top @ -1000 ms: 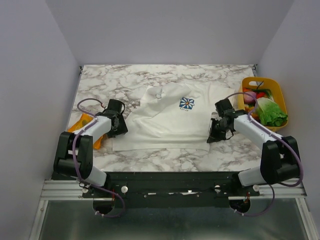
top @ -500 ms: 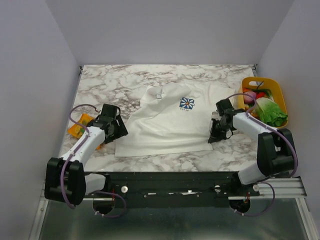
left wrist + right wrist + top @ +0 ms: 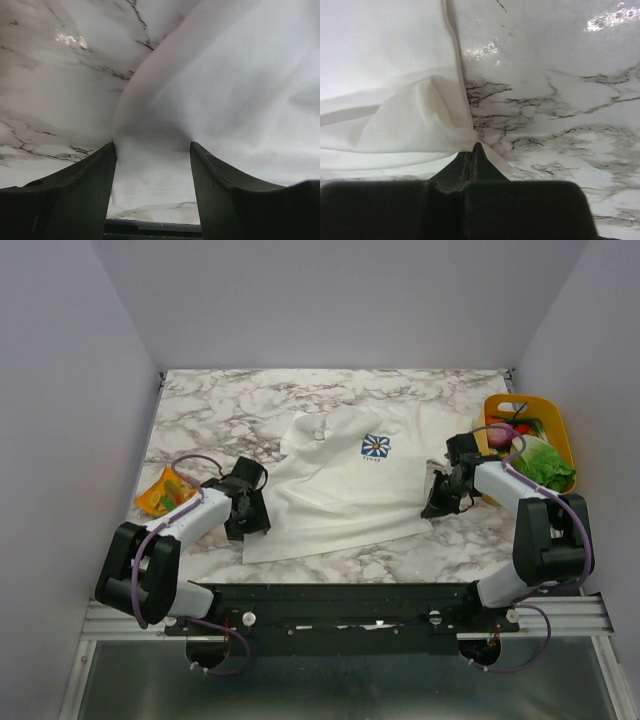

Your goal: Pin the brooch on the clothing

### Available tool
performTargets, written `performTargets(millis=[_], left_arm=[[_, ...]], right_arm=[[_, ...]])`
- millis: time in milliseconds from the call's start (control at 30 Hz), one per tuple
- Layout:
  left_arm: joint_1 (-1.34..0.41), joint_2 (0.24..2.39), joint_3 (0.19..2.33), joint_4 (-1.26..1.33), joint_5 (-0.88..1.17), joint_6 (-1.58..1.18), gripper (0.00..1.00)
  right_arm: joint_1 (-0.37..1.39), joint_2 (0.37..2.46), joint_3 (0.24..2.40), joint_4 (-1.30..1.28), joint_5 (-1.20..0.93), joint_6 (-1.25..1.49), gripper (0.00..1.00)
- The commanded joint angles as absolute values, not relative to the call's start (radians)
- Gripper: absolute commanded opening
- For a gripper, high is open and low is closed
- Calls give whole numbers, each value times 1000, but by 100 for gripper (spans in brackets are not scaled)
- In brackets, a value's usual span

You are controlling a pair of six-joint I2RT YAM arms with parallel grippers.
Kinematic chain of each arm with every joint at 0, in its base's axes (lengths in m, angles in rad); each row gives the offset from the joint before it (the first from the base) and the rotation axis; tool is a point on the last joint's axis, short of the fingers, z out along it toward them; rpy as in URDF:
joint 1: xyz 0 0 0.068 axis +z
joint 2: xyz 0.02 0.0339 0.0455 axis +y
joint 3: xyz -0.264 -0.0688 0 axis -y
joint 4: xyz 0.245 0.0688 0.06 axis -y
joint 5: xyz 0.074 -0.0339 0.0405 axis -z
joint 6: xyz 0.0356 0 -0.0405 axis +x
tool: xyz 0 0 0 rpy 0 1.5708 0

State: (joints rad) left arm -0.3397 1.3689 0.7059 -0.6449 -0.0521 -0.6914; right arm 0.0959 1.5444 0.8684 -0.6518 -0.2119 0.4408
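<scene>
The clothing, a white T-shirt (image 3: 340,490) with a small blue flower print (image 3: 375,447), lies spread on the marble table. The brooch is out of view. At the shirt's lower left edge my left gripper (image 3: 252,516) stands open. In the left wrist view its two dark fingers (image 3: 75,192) straddle the white cloth (image 3: 240,90), which lies loose between them. My right gripper (image 3: 437,502) is at the shirt's right edge. Seen from the right wrist, its tips (image 3: 474,149) are shut on a pinched fold of the cloth (image 3: 395,105).
A yellow basket (image 3: 556,418) with lettuce and other toy food stands at the table's right edge, just behind the right arm. An orange packet (image 3: 160,493) lies at the left edge beside the left arm. Grey walls enclose the table on three sides.
The left arm has swung right and nearer, to the shirt's lower left corner, and that hem lies flat. The right gripper has drawn the right edge slightly rightward, still shut on it.
</scene>
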Motion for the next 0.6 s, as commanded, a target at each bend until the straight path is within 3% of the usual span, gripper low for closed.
performTargets(millis=[0, 67, 100, 200, 367, 567], left_arm=[[-420, 1410, 644, -672, -29, -770, 61], [-434, 1397, 641, -660, -34, -772, 49], [-433, 1393, 635, -646, -23, -766, 31], [-433, 1390, 637, -588, 3, -755, 0], [-446, 1232, 692, -522, 52, -712, 0], [-440, 1032, 1013, -630, -11, -644, 0]], right_arm=[[89, 1543, 868, -626, -252, 422, 0], [87, 1542, 862, -621, -267, 420, 0], [89, 1543, 861, -618, -270, 414, 1], [89, 1533, 854, -620, -287, 394, 0], [89, 1416, 836, -634, -400, 328, 1], [91, 1099, 865, -453, -822, 340, 1]])
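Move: The clothing's near-left edge runs between my left hand's open fingers; the bit to grip is about 1 cm back, 1 cm right and 1 cm below. The flower print lies about 17 cm ahead and 24 cm right of that hand, the brooch about 20 cm ahead and 13 cm right, the orange bag about 6 cm ahead and 16 cm left. My right hand already pinches the near-right corner; the flower print is some 14 cm ahead and 10 cm left of it. I ease my left hand a centimetre back and right and shut its fingers on the clothing's near-left edge, while my right hand keeps its pinch on the near-right corner. Then I raise both together about 8 cm, the left drifting right and finally forward, the right going about 4 cm left, with both wrists swinging the fingertips forward, roughly 20 degrees. ##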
